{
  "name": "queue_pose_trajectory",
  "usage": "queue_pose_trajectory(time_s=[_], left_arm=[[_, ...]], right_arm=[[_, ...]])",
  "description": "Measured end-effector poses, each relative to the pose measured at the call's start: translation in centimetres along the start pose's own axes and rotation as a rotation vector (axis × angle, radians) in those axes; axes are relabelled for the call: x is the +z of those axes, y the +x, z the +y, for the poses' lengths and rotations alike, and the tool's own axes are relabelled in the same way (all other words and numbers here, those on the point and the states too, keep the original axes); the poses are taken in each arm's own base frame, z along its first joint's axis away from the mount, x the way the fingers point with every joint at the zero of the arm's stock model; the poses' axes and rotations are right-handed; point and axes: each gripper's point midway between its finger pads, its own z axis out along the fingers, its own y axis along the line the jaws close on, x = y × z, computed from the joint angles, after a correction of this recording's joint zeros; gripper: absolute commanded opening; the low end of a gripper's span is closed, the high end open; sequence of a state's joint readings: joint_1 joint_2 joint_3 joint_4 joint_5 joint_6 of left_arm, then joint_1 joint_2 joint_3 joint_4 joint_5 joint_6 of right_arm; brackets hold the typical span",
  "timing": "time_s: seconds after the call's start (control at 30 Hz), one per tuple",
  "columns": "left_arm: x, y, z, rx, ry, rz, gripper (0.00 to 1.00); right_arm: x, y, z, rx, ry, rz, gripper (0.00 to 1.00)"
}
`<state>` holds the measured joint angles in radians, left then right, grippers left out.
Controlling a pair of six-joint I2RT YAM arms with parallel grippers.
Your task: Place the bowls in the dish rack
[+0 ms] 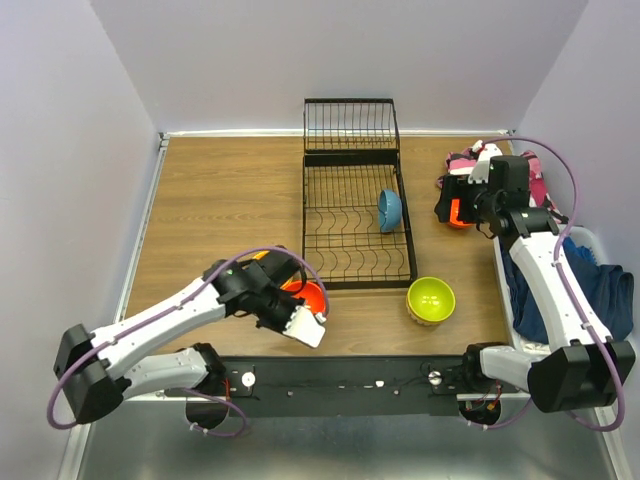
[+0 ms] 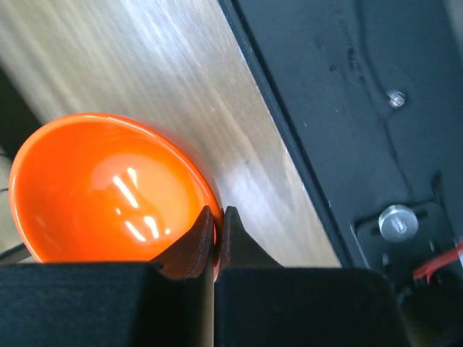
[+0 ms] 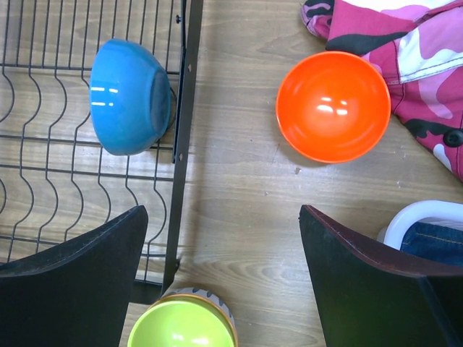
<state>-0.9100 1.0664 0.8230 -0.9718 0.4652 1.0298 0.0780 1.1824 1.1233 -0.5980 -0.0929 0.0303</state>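
Observation:
The black wire dish rack (image 1: 350, 215) stands mid-table; a blue bowl (image 1: 389, 210) leans on its side among the tines at the right, also in the right wrist view (image 3: 130, 94). My left gripper (image 1: 297, 302) is shut on the rim of a red-orange bowl (image 1: 311, 293) in front of the rack's near left corner; the fingertips (image 2: 205, 230) pinch the bowl's wall (image 2: 108, 191). My right gripper (image 1: 450, 208) is open and empty above a second red-orange bowl (image 3: 333, 105) right of the rack. A lime green bowl (image 1: 430, 300) sits near the rack's near right corner.
Pink patterned clothes (image 3: 391, 29) lie at the back right beside the red-orange bowl. A white laundry basket (image 1: 592, 242) with blue clothes stands at the right edge. A yellow-orange sliver (image 1: 265, 256) shows behind my left arm. The black base plate (image 2: 376, 108) runs along the near edge.

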Motion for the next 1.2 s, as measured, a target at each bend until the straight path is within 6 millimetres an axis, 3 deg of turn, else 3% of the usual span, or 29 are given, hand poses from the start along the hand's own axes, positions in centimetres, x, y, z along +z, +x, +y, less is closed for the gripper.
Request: queue_pose_trajectory(time_s=[0.17,0.3,0.43,0.53,0.6,0.77,1.03,1.2], left_arm=[[-5.2,-3.8,0.2,0.100,-0.045,-0.064,0.00],[-6.8,-6.1,3.8,0.025,-0.145,-0.151,0.00],[-6.7,-6.7,10.6,-0.243,-0.250,-0.259,0.01],[-6.8,-5.8,18.3,-0.542,-0.348,-0.403,0.02],[-6.8,-5.1,21.8,-0.717,-0.381,-0.508,0.03],[-8.2,-4.8,27.7,-0.996,-0.393,-0.791,0.06],[-8.4,-6.6,31.2,-1.173,-0.252,-1.038,0.04],[-6.6,-5.9,32.5,-1.277,-0.183,-1.108,0.00]], right_arm=[[0.6,0.4,-0.1,0.003,0.000,0.023,0.93],[1.1,0.6,-0.1,0.007,0.000,0.040,0.93],[1.3,-0.2,-0.1,0.006,0.000,0.032,0.93],[1.2,-0.6,-0.1,0.005,0.001,0.023,0.93],[1.2,-0.7,-0.2,0.005,0.004,0.020,0.93],[1.2,-0.7,-0.3,0.005,0.011,0.017,0.93],[0.9,-0.8,-0.8,-0.001,0.034,0.012,0.93],[1.3,-0.4,-1.3,-0.005,0.057,0.036,0.93]])
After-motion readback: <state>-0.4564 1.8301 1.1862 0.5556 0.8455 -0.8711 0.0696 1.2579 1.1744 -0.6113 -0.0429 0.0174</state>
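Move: The left hand already holds the orange bowl by its rim. The free rack place just left of the standing blue bowl lies about 27 cm ahead, 19 cm to its right and some 4 cm lower. The blue bowl is about 27 cm ahead and 25 cm right, and the yellow bowl about 11 cm ahead and 5 cm left. From the right hand that rack place is some 14 cm left, 2 cm ahead and 15 cm below. Left hand lifts, then swings the pinched orange bowl 27 cm forward and 15 cm right over the rack, tipping it. ##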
